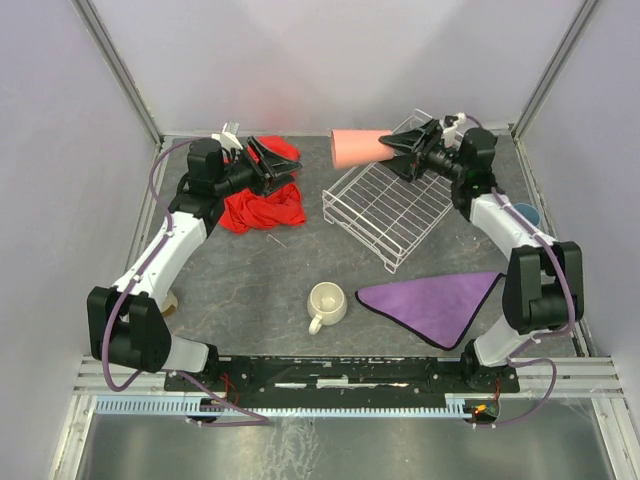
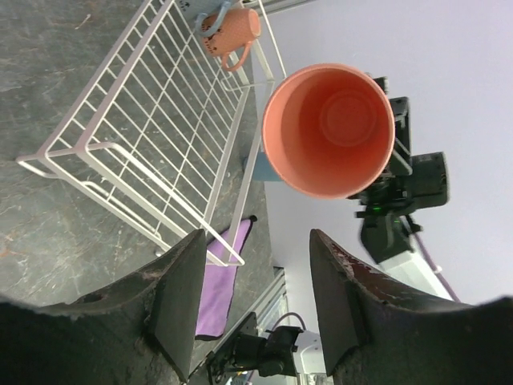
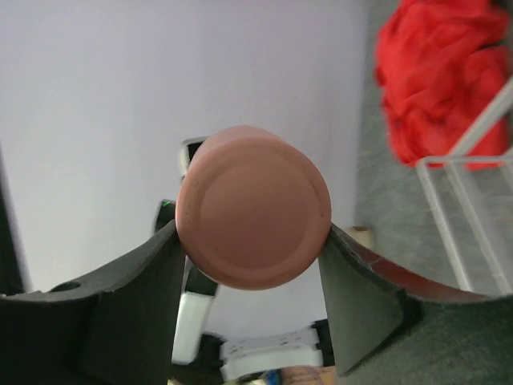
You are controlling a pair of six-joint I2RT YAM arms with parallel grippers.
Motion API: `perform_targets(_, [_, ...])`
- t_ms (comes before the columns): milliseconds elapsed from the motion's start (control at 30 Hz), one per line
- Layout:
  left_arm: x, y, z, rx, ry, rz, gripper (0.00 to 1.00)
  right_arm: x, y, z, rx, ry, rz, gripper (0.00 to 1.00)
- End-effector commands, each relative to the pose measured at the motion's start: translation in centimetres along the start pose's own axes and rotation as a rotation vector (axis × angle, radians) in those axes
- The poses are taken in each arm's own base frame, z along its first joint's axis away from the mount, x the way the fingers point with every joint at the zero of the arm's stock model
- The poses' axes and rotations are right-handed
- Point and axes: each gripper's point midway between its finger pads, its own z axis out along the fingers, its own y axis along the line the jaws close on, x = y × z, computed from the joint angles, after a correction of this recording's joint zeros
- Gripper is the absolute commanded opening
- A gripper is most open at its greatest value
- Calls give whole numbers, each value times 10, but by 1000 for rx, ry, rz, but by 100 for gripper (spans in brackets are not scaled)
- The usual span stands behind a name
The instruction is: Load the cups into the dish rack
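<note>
My right gripper (image 1: pixel 392 150) is shut on the base end of the salmon-pink tumbler (image 1: pixel 358 148) and holds it on its side above the far corner of the white wire dish rack (image 1: pixel 385 205). In the right wrist view its round base (image 3: pixel 252 207) sits between the pads. My left gripper (image 1: pixel 275 165) is open and empty over the red cloth. In the left wrist view it faces the tumbler's open mouth (image 2: pixel 329 131). A cream handled mug (image 1: pixel 326 303) stands upright at the front. A light-blue cup (image 1: pixel 524 214) stands behind the right arm. An orange mug (image 2: pixel 232 34) shows by the rack's far end (image 2: pixel 152 136).
A red cloth (image 1: pixel 262 205) lies bunched left of the rack. A purple cloth (image 1: pixel 435 303) lies flat at the front right. A cream object (image 1: pixel 170 300) is half hidden by the left arm. Frame posts and walls close in the back and sides.
</note>
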Motion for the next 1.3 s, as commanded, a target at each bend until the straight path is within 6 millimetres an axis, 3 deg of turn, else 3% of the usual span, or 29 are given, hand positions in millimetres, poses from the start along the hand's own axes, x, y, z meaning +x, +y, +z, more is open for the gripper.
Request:
perform_targets(0, [-3, 0, -10, -13, -21, 69, 61, -3, 13, -29, 200, 13, -302, 20])
perform_targets(167, [1, 7, -11, -28, -11, 73, 61, -27, -1, -56, 464, -25, -517, 19])
perform_targets(433, [4, 16, -13, -62, 4, 99, 61, -70, -26, -101, 819, -88, -701, 16])
perform_targets(567, [7, 23, -12, -76, 15, 93, 61, -88, -35, -118, 914, -123, -734, 16])
perform_targets(900, [7, 32, -5, -88, 37, 95, 61, -133, -57, -129, 1062, -179, -769, 14])
perform_targets(1267, [3, 41, -1, -117, 45, 110, 61, -182, -63, -141, 1235, -239, -862, 13])
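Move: The tall orange cup is already in the right hand, lying level with its mouth to the left. Its open spot on the dish rack is about 16 cm to that hand's right, 5 cm ahead and 23 cm below. The small terracotta mug stands beyond, about 13 cm ahead and 17 cm right of the hand; the grey-blue mug is some 16 cm ahead and 11 cm right. From the left hand the spot lies about 44 cm right and 10 cm ahead. The orange cup, still gripped near its base, is carried about 20 cm right over the dish rack while the right wrist rolls some 80 degrees to swing its mouth downward; the hand sinks about 8 cm, mostly midway, then eases forward 5 cm towards the terracotta mug. The empty left hand, fingers open, sinks about 5 cm. ##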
